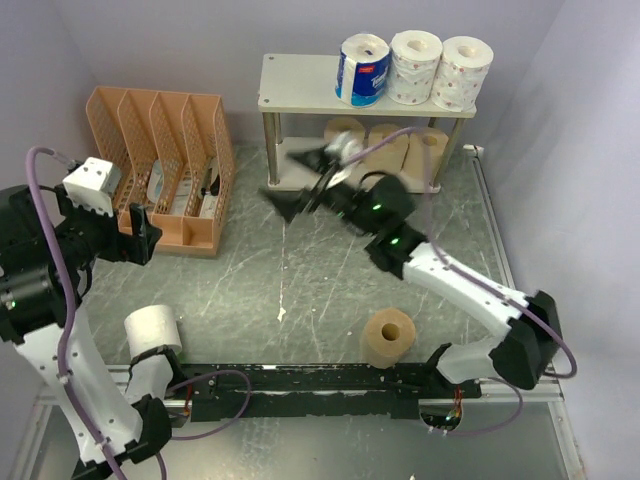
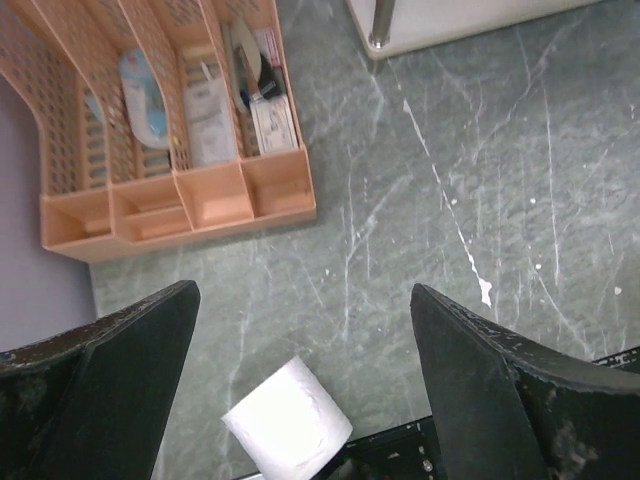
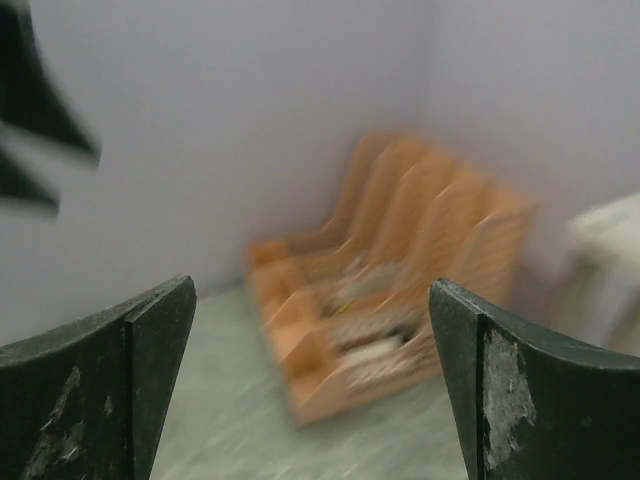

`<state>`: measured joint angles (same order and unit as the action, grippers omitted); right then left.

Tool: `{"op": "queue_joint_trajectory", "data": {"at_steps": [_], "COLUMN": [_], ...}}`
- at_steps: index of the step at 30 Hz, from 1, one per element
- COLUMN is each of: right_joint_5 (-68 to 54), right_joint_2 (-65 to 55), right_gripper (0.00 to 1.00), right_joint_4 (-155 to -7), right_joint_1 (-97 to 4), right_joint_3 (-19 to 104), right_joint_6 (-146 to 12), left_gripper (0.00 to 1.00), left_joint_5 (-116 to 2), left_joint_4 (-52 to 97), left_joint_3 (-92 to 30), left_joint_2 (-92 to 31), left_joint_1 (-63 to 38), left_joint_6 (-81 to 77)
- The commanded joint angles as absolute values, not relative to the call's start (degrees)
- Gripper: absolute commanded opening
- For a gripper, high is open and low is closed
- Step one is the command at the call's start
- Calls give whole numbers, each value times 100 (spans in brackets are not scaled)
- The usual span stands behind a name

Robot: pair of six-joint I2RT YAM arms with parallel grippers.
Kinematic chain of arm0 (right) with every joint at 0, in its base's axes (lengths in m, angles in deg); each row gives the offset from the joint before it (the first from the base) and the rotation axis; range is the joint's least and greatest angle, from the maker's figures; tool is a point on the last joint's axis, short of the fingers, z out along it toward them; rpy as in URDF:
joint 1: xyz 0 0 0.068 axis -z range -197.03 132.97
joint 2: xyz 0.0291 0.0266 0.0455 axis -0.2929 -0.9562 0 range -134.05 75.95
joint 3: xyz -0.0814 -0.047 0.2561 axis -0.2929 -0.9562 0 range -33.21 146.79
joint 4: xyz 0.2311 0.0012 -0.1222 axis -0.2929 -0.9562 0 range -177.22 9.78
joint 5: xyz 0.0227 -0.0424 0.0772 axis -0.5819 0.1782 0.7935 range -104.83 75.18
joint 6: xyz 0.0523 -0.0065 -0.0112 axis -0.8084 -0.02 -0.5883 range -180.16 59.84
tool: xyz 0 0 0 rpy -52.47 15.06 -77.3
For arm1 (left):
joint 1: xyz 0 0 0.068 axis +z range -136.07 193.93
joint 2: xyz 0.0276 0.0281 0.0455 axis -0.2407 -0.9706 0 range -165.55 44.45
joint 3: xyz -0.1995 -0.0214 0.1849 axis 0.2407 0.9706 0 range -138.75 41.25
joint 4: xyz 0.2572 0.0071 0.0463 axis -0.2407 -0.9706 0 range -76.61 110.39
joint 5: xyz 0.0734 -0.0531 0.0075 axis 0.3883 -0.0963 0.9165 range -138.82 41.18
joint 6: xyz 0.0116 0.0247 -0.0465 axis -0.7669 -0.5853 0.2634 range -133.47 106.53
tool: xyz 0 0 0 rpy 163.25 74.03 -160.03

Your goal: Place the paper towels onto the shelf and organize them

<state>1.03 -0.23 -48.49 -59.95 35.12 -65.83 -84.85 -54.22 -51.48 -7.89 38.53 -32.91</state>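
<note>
The shelf (image 1: 300, 98) stands at the back. On its top board stand a blue-white wrapped roll (image 1: 362, 68) and two pink-printed white rolls (image 1: 415, 65). Tan rolls (image 1: 430, 148) fill the lower tier, partly hidden by my right arm. My right gripper (image 1: 295, 182) hangs open and empty just in front of the shelf's left leg, blurred with motion; in its wrist view the right gripper (image 3: 310, 380) faces the organizer. A tan roll (image 1: 388, 338) stands near the table's front. A plain white roll (image 1: 153, 330) stands at the front left, below my open, empty left gripper (image 2: 305, 380).
An orange mesh file organizer (image 1: 165, 165) with papers stands at the back left, close to my left gripper (image 1: 143, 240). The organizer (image 2: 170, 120) and a silver shelf leg (image 2: 380, 38) show in the left wrist view. Walls close in on both sides.
</note>
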Motion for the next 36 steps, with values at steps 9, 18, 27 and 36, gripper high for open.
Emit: {"op": "queue_joint_trajectory", "data": {"at_steps": [9, 18, 27, 36], "right_joint_5": [1509, 2133, 2706, 2818], "right_joint_2": [-2973, -5114, -7064, -7111], "right_gripper": [100, 100, 100, 100], "right_joint_4": [-4836, -3341, -2379, -3413], "right_joint_1": [-8081, -8233, -8280, -8508], "right_joint_3": [3454, 5057, 7196, 7296], "right_joint_6": [-7600, -8999, -10795, -10018], "left_gripper": [99, 96, 96, 95], "left_joint_5": [-8650, -8780, -8828, -8837], "left_joint_4": [-6083, -5916, -5898, -5777], "left_joint_3": [-5874, -5562, -5534, -5288], "left_joint_2": [-364, 76, 250, 403], "left_joint_1": [3892, 3913, 3926, 3933], "left_joint_6": [-3202, -3163, -3173, -3171]}}
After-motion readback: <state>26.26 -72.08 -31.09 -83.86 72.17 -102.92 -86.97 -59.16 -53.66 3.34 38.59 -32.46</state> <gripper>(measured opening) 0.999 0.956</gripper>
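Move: Down to the left and behind the empty, open right hand lies the white roll: about 34 cm left, 21 cm back and 39 cm below. The orange rack is some 11 cm ahead of that hand and 32 cm to its left, 33 cm below; the lone brown roll stands about 21 cm back and 21 cm right, 40 cm below. From the left hand, the white roll is some 10 cm back, 1 cm left and 31 cm below. Dropping some 33 cm and swinging about 31 cm left while drawing back towards the white roll, the right hand first dives, then runs mostly left, then sinks a little more. Its wrist turns counter-clockwise and tips down until the wide-open fingers point left, almost level, near the roll. The left hand backs off about 6 cm and slightly right. ##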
